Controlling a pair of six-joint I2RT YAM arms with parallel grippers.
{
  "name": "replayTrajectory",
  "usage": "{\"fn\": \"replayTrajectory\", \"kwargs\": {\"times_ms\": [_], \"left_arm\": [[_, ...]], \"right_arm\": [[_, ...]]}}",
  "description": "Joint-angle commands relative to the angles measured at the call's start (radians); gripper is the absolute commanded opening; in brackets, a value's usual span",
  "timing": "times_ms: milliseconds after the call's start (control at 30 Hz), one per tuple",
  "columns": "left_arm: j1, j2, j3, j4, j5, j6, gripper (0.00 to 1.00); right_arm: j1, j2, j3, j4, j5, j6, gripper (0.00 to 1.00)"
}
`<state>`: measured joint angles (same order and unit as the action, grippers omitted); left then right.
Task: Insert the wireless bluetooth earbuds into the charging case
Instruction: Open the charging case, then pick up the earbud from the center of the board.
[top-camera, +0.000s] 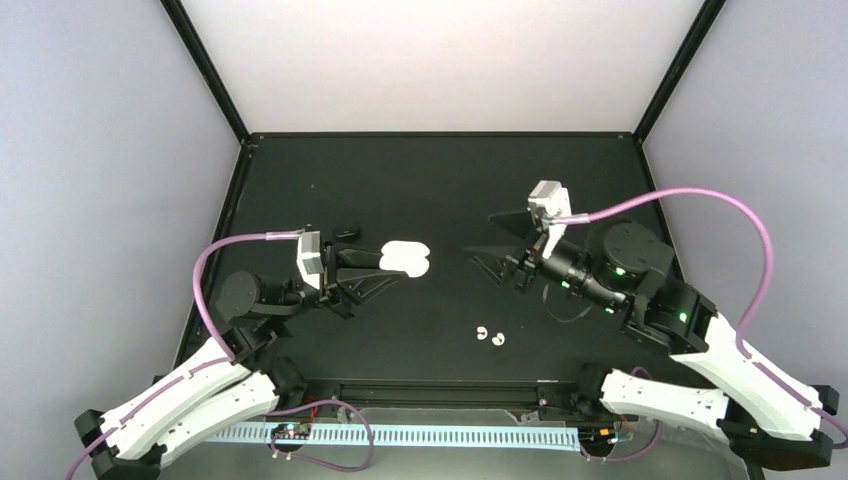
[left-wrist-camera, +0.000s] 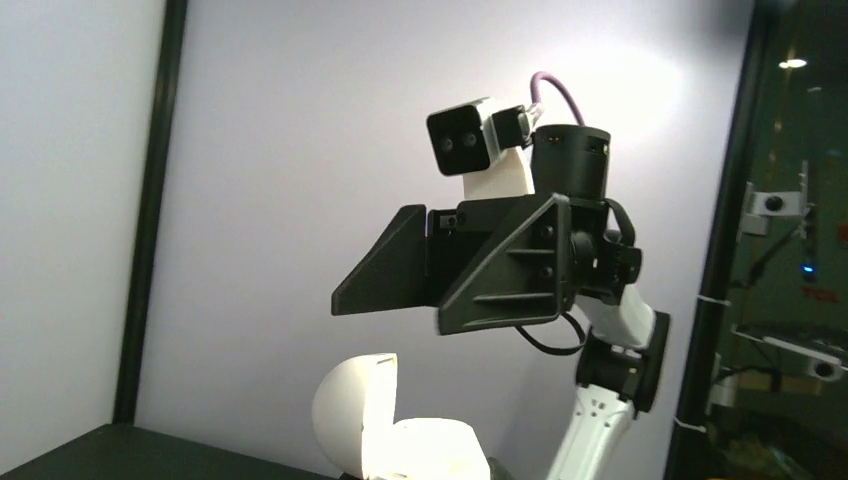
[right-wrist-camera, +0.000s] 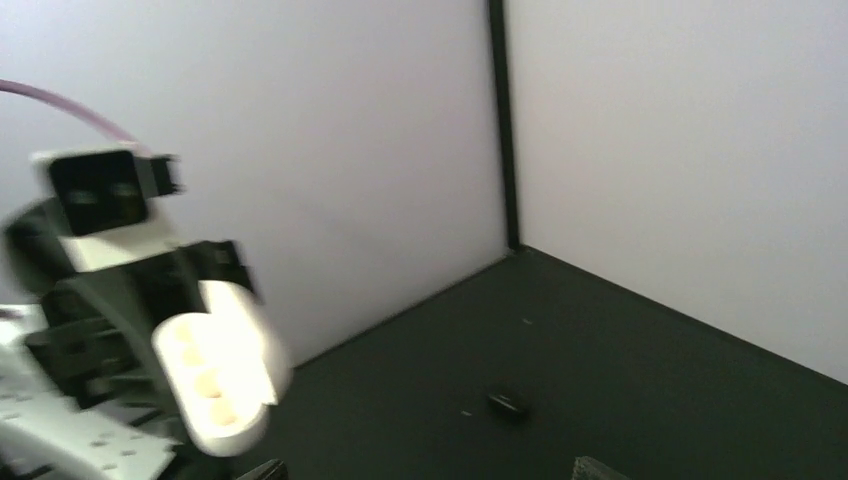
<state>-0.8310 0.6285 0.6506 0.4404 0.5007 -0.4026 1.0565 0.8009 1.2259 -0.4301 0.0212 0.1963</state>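
Note:
The white charging case (top-camera: 405, 258) is open, and my left gripper (top-camera: 386, 270) is shut on its base. In the left wrist view the case (left-wrist-camera: 430, 445) glows at the bottom edge with its lid (left-wrist-camera: 350, 410) raised. The right wrist view shows the case (right-wrist-camera: 215, 375) held off the table, its hollow sockets facing this camera. Two white earbuds (top-camera: 490, 336) lie on the black table near the front, apart from both grippers. My right gripper (top-camera: 497, 243) hangs open and empty to the right of the case. Only its fingertips (right-wrist-camera: 600, 468) show in its own view.
A small dark object (top-camera: 347, 233) lies on the black table (top-camera: 440, 180) behind the left gripper, also seen as a dark object (right-wrist-camera: 508, 403) in the right wrist view. Pale walls and black frame posts (right-wrist-camera: 500, 120) close in the table.

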Motion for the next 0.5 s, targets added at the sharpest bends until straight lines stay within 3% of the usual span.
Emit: {"fn": "replayTrajectory", "kwargs": {"times_ms": [0,100,200,333,467], "left_arm": [[0.035,-0.036,-0.072,0.088,-0.123,-0.066,0.01],[0.090,-0.086,-0.144,0.168,-0.193,-0.152,0.02],[0.209,-0.145,-0.146,0.128,-0.175,-0.193,0.02],[0.346,-0.159,-0.153,0.133,-0.055,-0.256,0.02],[0.443,-0.109,-0.185,0.273,0.022,-0.299,0.02]], "right_arm": [[-0.105,0.069,-0.001,-0.075,0.163,-0.018,0.74],[-0.269,0.090,-0.102,-0.019,0.071,0.117,0.74],[-0.381,0.086,-0.229,0.055,0.026,0.211,0.74],[-0.421,0.093,-0.361,0.078,0.118,0.244,0.74],[-0.422,0.055,-0.511,0.128,0.176,0.239,0.75]]}}
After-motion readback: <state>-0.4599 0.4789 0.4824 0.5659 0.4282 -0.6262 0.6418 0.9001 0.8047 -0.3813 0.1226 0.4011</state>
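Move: Some 6 cm to the right of the empty right hand and roughly 9 cm ahead lie the white earbuds, about 45 cm below on the table. The already opened charging case is about 11 cm to that hand's left, nearly level in height. It sits in the left fingers, barely 1 cm ahead of and to the right of the left hand point. The earbuds lie about 12 cm ahead of the left hand, 17 cm to its right and 43 cm down. Dropping about 21 cm while sweeping 13 cm forward and 6 to 7 cm right, the right hand leaves the open case and comes down towards the earbuds, wide open, tipping its fingers downward and turning clockwise some 30 degrees. The left hand keeps its grip on the case and draws it left and forward, swinging roughly 20 degrees counter-clockwise. ##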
